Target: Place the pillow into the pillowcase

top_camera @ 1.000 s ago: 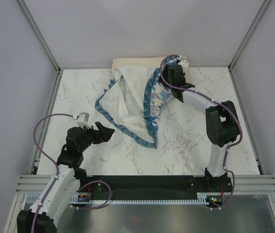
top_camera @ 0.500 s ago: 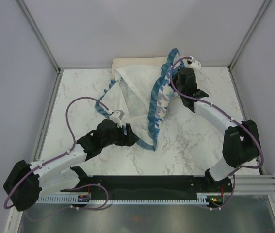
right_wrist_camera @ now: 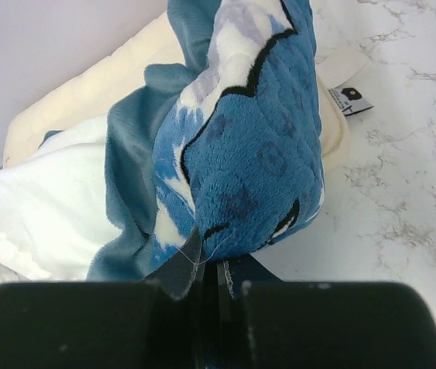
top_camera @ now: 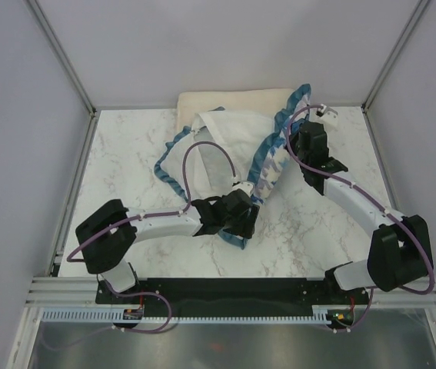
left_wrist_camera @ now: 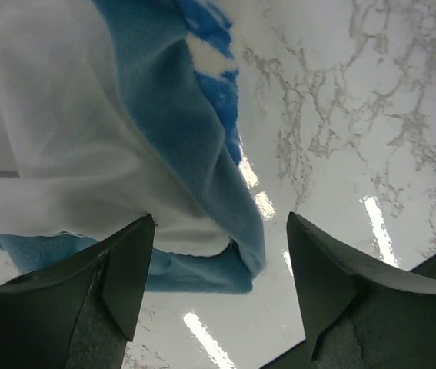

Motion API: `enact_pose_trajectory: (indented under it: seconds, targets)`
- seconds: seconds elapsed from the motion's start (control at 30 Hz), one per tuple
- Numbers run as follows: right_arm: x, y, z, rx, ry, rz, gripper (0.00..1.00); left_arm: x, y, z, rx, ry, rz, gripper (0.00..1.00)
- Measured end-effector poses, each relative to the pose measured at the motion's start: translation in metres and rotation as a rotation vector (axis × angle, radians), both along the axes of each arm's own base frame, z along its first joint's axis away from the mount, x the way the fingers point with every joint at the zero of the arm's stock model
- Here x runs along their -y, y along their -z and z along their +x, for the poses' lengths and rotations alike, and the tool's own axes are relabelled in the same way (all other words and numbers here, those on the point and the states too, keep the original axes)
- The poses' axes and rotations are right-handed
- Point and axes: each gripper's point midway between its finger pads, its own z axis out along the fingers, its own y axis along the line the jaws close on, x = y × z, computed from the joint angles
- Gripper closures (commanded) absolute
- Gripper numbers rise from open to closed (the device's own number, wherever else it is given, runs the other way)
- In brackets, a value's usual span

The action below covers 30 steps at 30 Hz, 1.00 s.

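Note:
The cream pillow (top_camera: 233, 100) lies against the back wall, partly under the pillowcase (top_camera: 218, 150). The pillowcase shows its white inside and blue ruffled edge. My right gripper (top_camera: 296, 132) is shut on the pillowcase's patterned blue right edge (right_wrist_camera: 241, 154) and holds it raised; its jaws (right_wrist_camera: 211, 265) are pinched together on the fabric. The pillow (right_wrist_camera: 87, 92) shows behind that fold. My left gripper (top_camera: 247, 223) is at the pillowcase's near corner. In the left wrist view that blue corner (left_wrist_camera: 202, 269) lies between the open fingers (left_wrist_camera: 221, 231), clear of the right finger.
Marble tabletop (top_camera: 310, 223) stretches to the right of and in front of the cloth. Grey enclosure walls with metal posts (top_camera: 68, 77) close off the back and both sides. A small white label (right_wrist_camera: 348, 100) sticks out from the pillow's corner. A black rail (top_camera: 233, 288) runs along the near edge.
My left arm swung right across the table to the pillowcase's near corner. My right gripper shut on the patterned edge and drew it up and to the right, uncovering more of the pillow.

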Motion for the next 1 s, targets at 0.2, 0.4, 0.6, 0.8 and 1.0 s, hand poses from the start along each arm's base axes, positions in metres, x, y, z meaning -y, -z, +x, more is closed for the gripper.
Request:
enact_pose_trajectory:
  seconds: [0.2, 0.4, 0.6, 0.8, 1.0]
  targets:
    - [0.017, -0.004, -0.013, 0.014, 0.036, 0.021, 1.0, -0.002, 0.036, 0.001, -0.062, -0.014, 0.116, 0.87]
    - [0.043, 0.014, -0.049, -0.015, 0.104, 0.075, 0.95, -0.005, 0.036, 0.005, -0.05, -0.02, 0.153, 0.98]
    - [0.063, 0.044, -0.116, -0.054, 0.156, 0.127, 0.02, -0.085, -0.01, -0.004, 0.052, -0.163, 0.215, 0.98]
    - [0.082, 0.033, -0.151, -0.026, 0.213, 0.124, 0.02, -0.154, -0.06, -0.01, 0.155, -0.397, 0.146, 0.98]
    - [0.088, 0.04, -0.146, -0.103, 0.254, 0.074, 0.02, -0.215, -0.05, -0.018, 0.212, -0.602, 0.163, 0.98]
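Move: The pillowcase's near corner lies right between the left hand's open fingers, about 4 cm below; its white body is some 18 cm ahead and 8 cm left, the pillow about 33 cm ahead and 3 cm left. The right hand already grips the patterned side up high; bare table for it lies roughly 16 cm back, 6 cm right and 19 cm below, and the pillow about 5 cm ahead, 14 cm left and 17 cm below. Left sinks, pinches the corner, draws it 20 cm left; right pulls back-right 15 cm, releasing the pillowcase. ##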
